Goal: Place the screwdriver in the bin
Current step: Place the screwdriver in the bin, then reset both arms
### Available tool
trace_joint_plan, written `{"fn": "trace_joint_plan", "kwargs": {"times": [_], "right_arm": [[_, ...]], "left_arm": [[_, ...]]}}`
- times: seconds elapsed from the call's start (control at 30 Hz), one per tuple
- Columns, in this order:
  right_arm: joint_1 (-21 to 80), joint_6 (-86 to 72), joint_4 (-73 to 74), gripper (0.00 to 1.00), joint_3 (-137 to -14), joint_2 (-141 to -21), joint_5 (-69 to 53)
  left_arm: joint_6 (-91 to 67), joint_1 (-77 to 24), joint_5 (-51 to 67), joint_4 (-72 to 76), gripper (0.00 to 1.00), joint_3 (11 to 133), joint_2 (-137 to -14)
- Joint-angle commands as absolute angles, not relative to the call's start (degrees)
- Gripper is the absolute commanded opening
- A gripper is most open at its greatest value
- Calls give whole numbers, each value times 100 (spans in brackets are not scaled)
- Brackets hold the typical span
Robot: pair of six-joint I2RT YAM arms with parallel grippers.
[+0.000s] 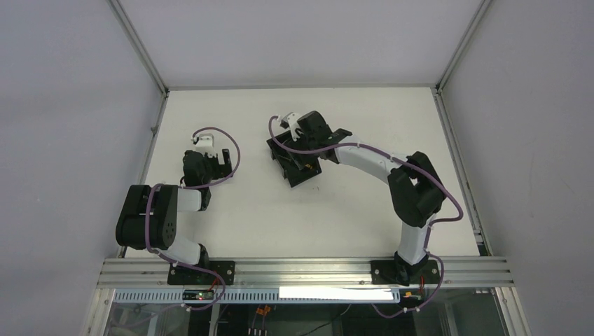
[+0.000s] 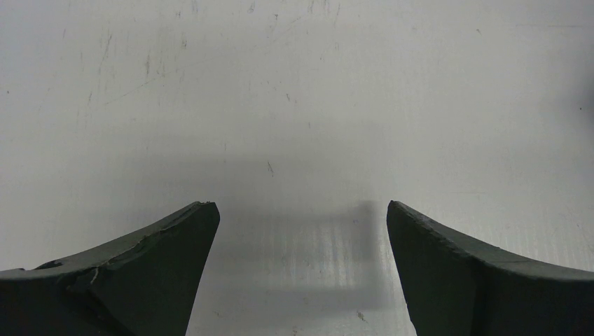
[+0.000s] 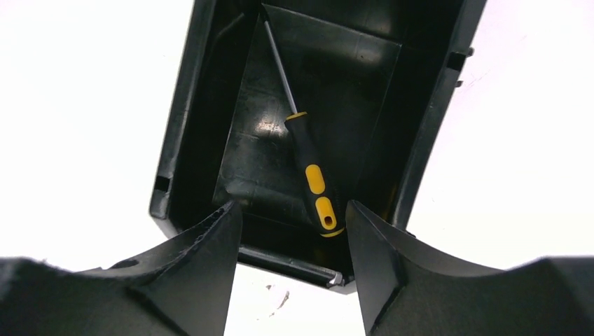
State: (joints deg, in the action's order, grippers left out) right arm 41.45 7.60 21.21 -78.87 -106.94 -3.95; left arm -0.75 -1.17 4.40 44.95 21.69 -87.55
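Note:
The screwdriver [image 3: 314,180], black and yellow handle with a thin metal shaft, lies inside the black bin [image 3: 185,119], its shaft leaning toward a far corner and its handle end near the bin's closer wall. My right gripper [image 3: 293,210] hangs just above the bin's near end, open, with nothing between its fingers. In the top view the bin [image 1: 295,175] sits mid-table under the right gripper [image 1: 302,143], and a bit of the screwdriver's handle [image 1: 305,166] shows. My left gripper [image 2: 301,204] is open over bare table, well left of the bin [image 1: 223,157].
A white table [image 1: 350,217] with metal rails along its sides and white walls behind. A small scuff mark [image 3: 280,297] shows on the table just in front of the bin.

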Motion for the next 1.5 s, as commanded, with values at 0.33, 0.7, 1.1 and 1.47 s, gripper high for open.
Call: {"fn": "trace_joint_plan", "kwargs": {"times": [0.33, 0.7, 1.1, 1.47], "right_arm": [[4170, 774, 2993, 63, -9385, -9578, -81], [4175, 736, 3088, 99, -10086, -9278, 629], [3845, 482, 3050, 99, -10075, -9066, 1380], [2343, 110, 3030, 99, -9430, -8539, 791]], "left_arm": [[-97, -167, 324, 4659, 99, 2173, -8640], [-97, -167, 322, 4659, 99, 2171, -8638], [-97, -167, 318, 4659, 99, 2171, -8640], [-97, -167, 323, 4667, 99, 2171, -8637]]}}
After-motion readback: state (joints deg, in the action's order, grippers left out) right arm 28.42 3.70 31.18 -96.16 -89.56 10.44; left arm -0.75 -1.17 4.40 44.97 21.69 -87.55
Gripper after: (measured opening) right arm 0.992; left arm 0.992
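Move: My right hand is empty and part-open, low over the near end of the bin. The screwdriver's middle lies about 4 cm ahead, 4 cm to the left and some 6 cm below, on the bin floor; the bin's middle is about 4 cm ahead, 4 cm left and 5 cm down. From my idle left hand, the screwdriver lies roughly level ahead, about 27 cm to the right and 3 cm lower. I lift my right hand steeply out from over the bin, about 24 cm in all, leaving the screwdriver behind and opening the part-open fingers wide on the way up. With most of the height gained, I swing to the right, away from the bin, some 12 cm and a little forward, tipping the fingers up and turning the wrist clockwise by roughly 25 degrees each. ##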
